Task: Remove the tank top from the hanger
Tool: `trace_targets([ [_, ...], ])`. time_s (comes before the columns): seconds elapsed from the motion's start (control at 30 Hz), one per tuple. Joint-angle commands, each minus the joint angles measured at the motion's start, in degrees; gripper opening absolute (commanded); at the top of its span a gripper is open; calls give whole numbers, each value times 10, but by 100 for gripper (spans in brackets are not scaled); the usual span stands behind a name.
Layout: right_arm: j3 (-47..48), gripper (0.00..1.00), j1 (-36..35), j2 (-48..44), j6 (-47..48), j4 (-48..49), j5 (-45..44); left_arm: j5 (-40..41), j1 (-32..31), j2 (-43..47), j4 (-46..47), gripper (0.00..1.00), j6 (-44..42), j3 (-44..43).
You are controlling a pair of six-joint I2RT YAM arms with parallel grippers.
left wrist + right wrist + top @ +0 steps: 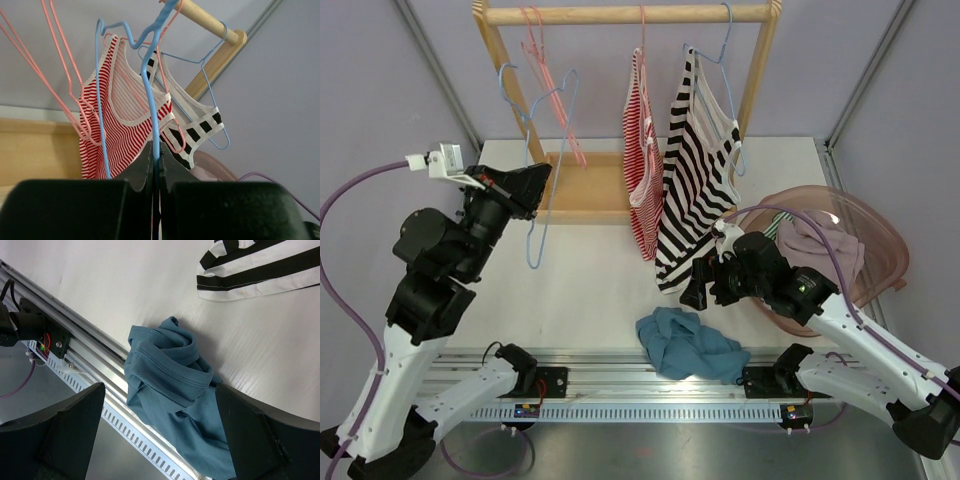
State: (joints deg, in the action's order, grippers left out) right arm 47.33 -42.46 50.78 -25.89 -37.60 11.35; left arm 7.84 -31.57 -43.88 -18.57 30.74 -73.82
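A teal tank top point(688, 345) lies crumpled at the table's near edge, partly over the metal rail. My right gripper point(698, 285) hovers just above it, open, nothing between its fingers; in the right wrist view the teal tank top point(170, 375) fills the gap at the right gripper point(160, 407). My left gripper point(542, 178) is shut on the wire of a bare blue hanger point(538, 225), held up in front of the rack's left end. The left wrist view shows that blue hanger point(155, 100) pinched in the left gripper point(156, 165).
A wooden rack point(620, 14) stands at the back with pink hangers point(545, 60), a red striped tank top point(642, 170) and a black-and-white striped tank top point(695, 180). A pink basket point(880, 230) of clothes sits at the right.
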Motion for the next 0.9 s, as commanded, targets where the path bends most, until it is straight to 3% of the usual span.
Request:
trace_targets([
  [0.0, 24, 99, -4, -3, 6, -1, -26, 32, -3, -51, -24, 0, 16, -68],
  [0.2, 22, 100, -3, -16, 1, -3, -34, 106, -6, -210, -84, 0, -6, -241],
  [0.5, 20, 99, -3, -54, 10, -26, -35, 134, -1, -405, -144, 0, -53, -474],
  [0.67, 19, 99, -3, -66, 7, -26, -24, 139, 19, -464, -147, 0, -38, -502],
  [0.87, 8, 99, -3, -51, 21, 2, 21, 85, 63, -491, -124, 0, -2, -471],
])
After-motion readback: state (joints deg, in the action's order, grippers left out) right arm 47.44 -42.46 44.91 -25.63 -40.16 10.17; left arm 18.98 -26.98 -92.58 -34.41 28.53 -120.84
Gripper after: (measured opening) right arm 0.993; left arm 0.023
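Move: The left hand holds the empty blue hanger; its free spot on the rail lies about 32 cm ahead, 6 cm right and 12 cm higher. The empty pink hangers hang some 25 cm ahead, about level sideways and in height; the red-striped tank top is roughly 28 cm ahead, 21 cm right and 5 cm lower. From the right hand that spot is about 38 cm ahead, 34 cm left and 42 cm up. Left hand, still gripping the blue hanger, swings it forward about 20 cm to the rail, arcing up 5 cm, then down. ##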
